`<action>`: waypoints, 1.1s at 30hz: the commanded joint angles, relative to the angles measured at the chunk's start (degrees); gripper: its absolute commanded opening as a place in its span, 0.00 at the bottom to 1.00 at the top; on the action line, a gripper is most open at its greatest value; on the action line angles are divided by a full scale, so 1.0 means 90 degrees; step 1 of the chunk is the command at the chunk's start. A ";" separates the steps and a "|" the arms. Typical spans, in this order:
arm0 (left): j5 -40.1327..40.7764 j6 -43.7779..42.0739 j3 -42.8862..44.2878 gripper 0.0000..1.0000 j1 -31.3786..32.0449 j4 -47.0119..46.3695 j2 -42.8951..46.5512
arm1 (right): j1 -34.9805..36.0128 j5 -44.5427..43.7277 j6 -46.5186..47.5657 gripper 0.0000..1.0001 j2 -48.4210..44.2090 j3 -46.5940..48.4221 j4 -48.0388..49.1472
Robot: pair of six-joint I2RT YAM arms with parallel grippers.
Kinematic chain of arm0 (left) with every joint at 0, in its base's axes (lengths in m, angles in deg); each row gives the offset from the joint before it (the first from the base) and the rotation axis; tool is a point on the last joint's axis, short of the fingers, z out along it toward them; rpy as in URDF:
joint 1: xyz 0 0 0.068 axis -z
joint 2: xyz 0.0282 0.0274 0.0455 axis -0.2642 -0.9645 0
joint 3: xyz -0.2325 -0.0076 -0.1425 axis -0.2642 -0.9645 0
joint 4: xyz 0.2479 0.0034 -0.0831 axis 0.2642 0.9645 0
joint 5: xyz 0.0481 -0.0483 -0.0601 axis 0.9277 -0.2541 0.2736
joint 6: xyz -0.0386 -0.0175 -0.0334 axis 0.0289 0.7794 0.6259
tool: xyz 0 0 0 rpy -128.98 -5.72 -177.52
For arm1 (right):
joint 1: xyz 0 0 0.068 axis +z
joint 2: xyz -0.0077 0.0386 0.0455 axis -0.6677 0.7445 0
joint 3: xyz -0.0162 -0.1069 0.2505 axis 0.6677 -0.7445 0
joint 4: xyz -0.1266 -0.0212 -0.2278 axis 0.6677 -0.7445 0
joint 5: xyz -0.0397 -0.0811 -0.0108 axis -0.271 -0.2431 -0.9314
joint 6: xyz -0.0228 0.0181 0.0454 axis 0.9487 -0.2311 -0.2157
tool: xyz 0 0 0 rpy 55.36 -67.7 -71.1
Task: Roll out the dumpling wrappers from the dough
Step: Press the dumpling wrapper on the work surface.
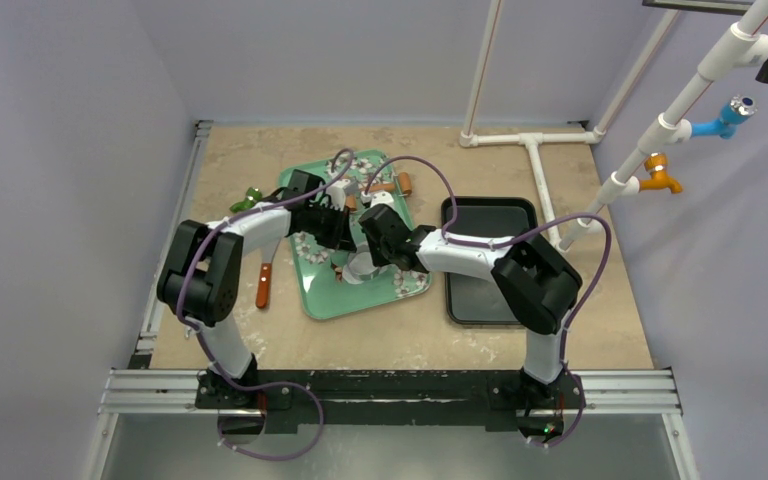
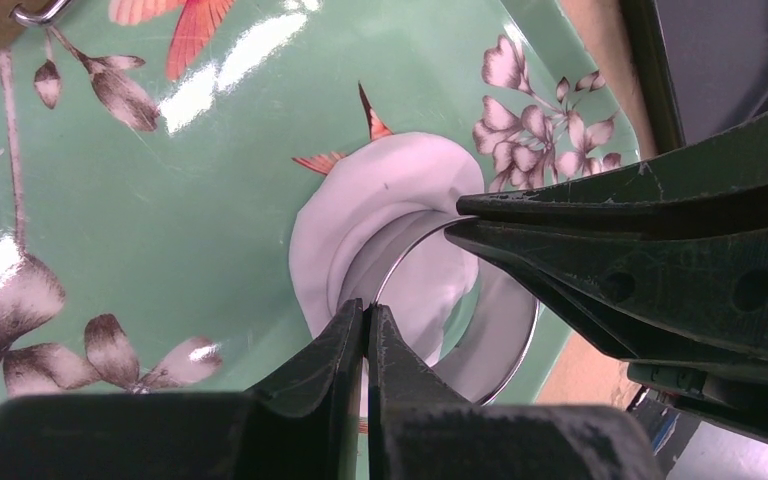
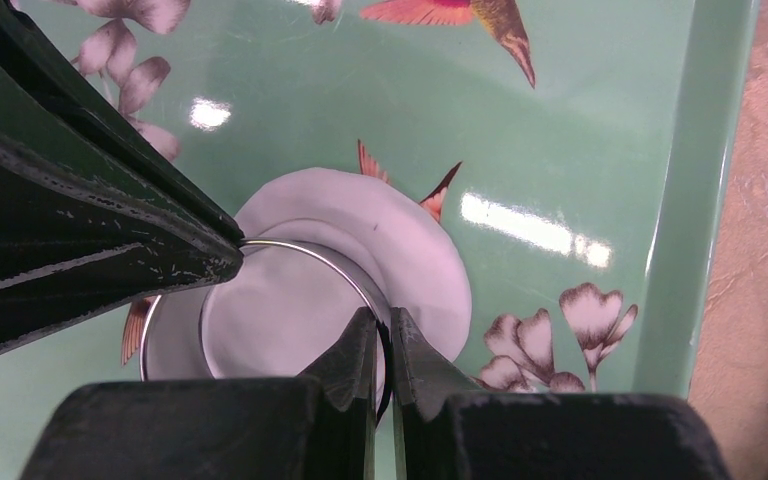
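The dough [image 2: 380,190] [image 3: 405,235] lies flattened into a thin white round on the green flowered tray [image 1: 322,300] [image 2: 160,200] [image 3: 580,130]. A round metal ring cutter [image 2: 505,345] [image 3: 172,340] [image 1: 360,268] stands on it, and the dough shows inside and around the ring. My left gripper [image 2: 367,312] [image 1: 343,245] is shut on the ring's rim on one side. Opposite it, my right gripper [image 3: 384,322] [image 1: 372,250] is shut on the rim as well. No separate dumpling wrappers are in view.
A black tray [image 1: 490,300] sits right of the green one. A brown-handled knife [image 1: 263,285] lies on the table to its left, with a small green object [image 1: 248,200] behind it. Wooden-handled tools [image 1: 392,185] lie at the green tray's far end. White pipes [image 1: 540,160] stand at the back right.
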 commanded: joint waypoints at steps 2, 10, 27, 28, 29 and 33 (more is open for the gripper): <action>-0.0218 0.0230 -0.0127 0.03 0.0026 0.0861 -0.0197 | -0.0114 -0.0670 -0.0175 0.00 0.0159 0.0081 0.0154; -0.0398 0.0501 -0.0166 0.00 0.0030 0.0735 -0.0622 | -0.0113 -0.0743 -0.0344 0.00 0.0139 -0.0250 0.0507; 0.0297 0.0028 -0.0417 0.23 0.0154 0.0324 0.0673 | 0.0142 -0.1319 -0.0135 0.00 -0.0303 -0.0783 0.1159; 0.0322 0.0013 -0.0407 0.24 0.0149 0.0320 0.0718 | 0.0143 -0.1337 -0.0114 0.00 -0.0310 -0.0788 0.1172; 0.0354 -0.0014 -0.0391 0.24 0.0153 0.0319 0.0756 | 0.0143 -0.1348 -0.0107 0.00 -0.0302 -0.0793 0.1183; 0.0482 -0.0099 -0.0394 0.26 0.0154 0.0302 0.0977 | 0.0145 -0.1309 -0.0107 0.00 -0.0213 -0.0775 0.1256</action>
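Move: The ring cutter standing on the dough wrapper has its middle some 3 cm back and 2 cm to the right of the left hand, whose shut fingers hold its far rim. From the right hand, shut on the right rim, that middle is about 3 cm left and 1 cm back, 2 cm lower. The wrapper's middle is about 2 cm left of the right hand, level fore and aft, and 3 cm down; the rolling pin lies roughly 14 cm straight ahead of that hand, the black tray 21 cm to its right. The ring cutter is first pressed about half a centimetre down onto the dough by both hands. The left fingers then open about a quarter, let go of the far rim and shift about 2 cm back and a little left around the ring to its left side, dipping slightly, then rising about 1 cm. The right hand keeps its pinch and stays low, its fingertips tilting up roughly 5 degrees. ##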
